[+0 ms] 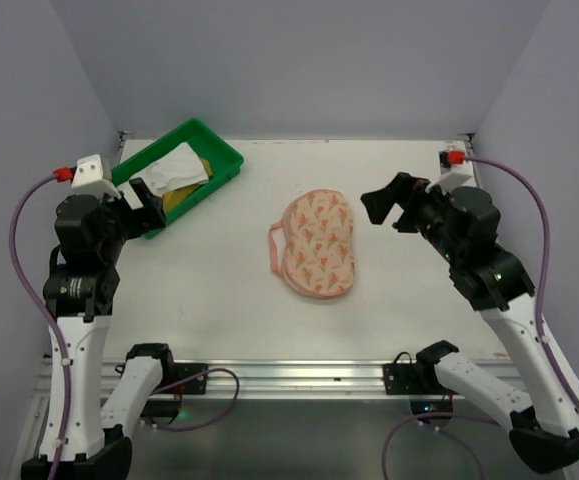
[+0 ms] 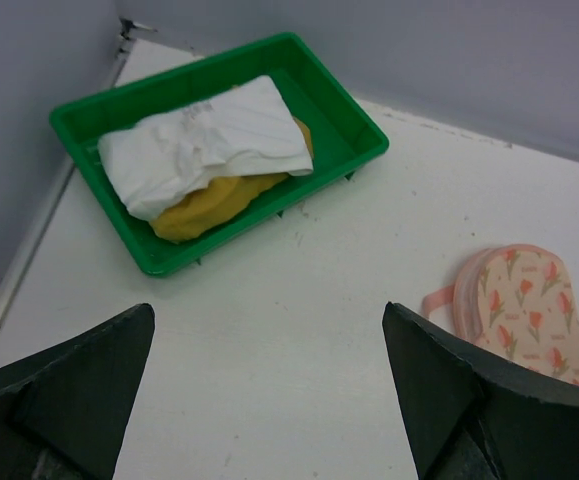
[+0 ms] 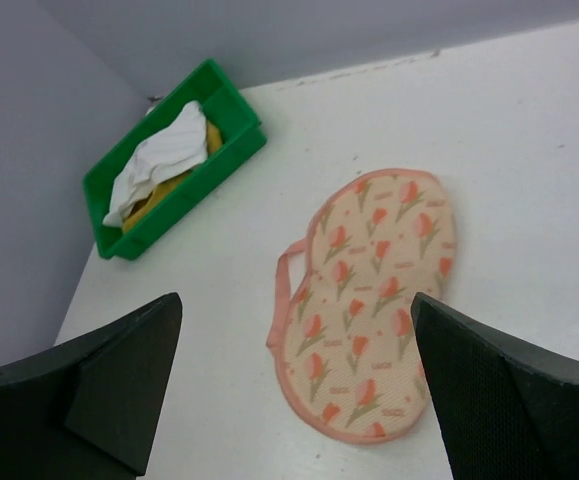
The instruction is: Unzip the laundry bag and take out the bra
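The laundry bag (image 1: 317, 243) lies flat and zipped in the middle of the table, cream-peach with an orange tulip print, pink trim and a pink loop on its left side. It also shows as the laundry bag (image 3: 374, 300) in the right wrist view and the laundry bag (image 2: 522, 310) at the right edge of the left wrist view. The bra is hidden. My left gripper (image 1: 147, 205) hangs open near the tray, left of the bag. My right gripper (image 1: 389, 207) hangs open just right of the bag's far end. Both are empty and apart from the bag.
A green plastic tray (image 1: 224, 157) stands at the back left, holding white cloth (image 1: 176, 170) over something yellow. Grey walls close the table on three sides. A metal rail runs along the near edge between the arm bases.
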`<state>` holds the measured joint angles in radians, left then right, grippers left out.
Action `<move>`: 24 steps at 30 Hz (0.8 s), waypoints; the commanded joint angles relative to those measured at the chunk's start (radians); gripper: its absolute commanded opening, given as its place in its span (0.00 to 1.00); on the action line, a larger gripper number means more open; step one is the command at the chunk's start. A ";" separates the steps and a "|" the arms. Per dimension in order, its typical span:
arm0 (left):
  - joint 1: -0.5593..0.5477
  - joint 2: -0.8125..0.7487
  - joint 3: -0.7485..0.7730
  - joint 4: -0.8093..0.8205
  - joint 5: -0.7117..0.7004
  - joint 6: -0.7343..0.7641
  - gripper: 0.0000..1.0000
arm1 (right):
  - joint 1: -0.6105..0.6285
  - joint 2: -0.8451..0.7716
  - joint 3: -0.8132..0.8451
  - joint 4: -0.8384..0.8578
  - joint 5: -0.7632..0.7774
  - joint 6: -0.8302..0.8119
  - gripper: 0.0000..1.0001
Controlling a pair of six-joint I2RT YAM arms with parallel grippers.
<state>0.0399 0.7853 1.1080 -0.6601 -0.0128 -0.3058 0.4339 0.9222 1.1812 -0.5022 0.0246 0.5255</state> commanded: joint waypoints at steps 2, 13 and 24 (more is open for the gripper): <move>-0.059 -0.046 0.085 -0.113 -0.220 0.070 1.00 | 0.003 -0.166 -0.110 -0.021 0.227 -0.073 0.99; -0.124 -0.412 -0.108 -0.022 -0.282 -0.013 1.00 | 0.003 -0.531 -0.279 0.080 0.291 -0.186 0.99; -0.124 -0.575 -0.165 -0.072 -0.449 -0.026 1.00 | 0.002 -0.631 -0.371 0.090 0.313 -0.157 0.99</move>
<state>-0.0799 0.2390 0.9497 -0.7441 -0.3668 -0.3054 0.4335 0.2920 0.8185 -0.4541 0.3035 0.3660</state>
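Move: The closed laundry bag lies on the table some 10 cm ahead of the right hand, about 8 cm to its left and 33 cm below. From the left hand the bag is around 10 cm ahead and 40 cm to the right, roughly 30 cm below. The green basket with the white and yellow pieces sits about 34 cm ahead of the left hand and 8 cm to its left, some 28 cm down. Drawing away from the bag, both empty hands retreat high over the table with fingers still wide open. The right goes about 10 cm to its right and 8 cm back, nearly level, tipping up some 20 degrees and swinging clockwise. The left backs off about 12 cm from the basket, rising first and then sinking partway, drifting left as its fingers tip up and turn counter-clockwise. ##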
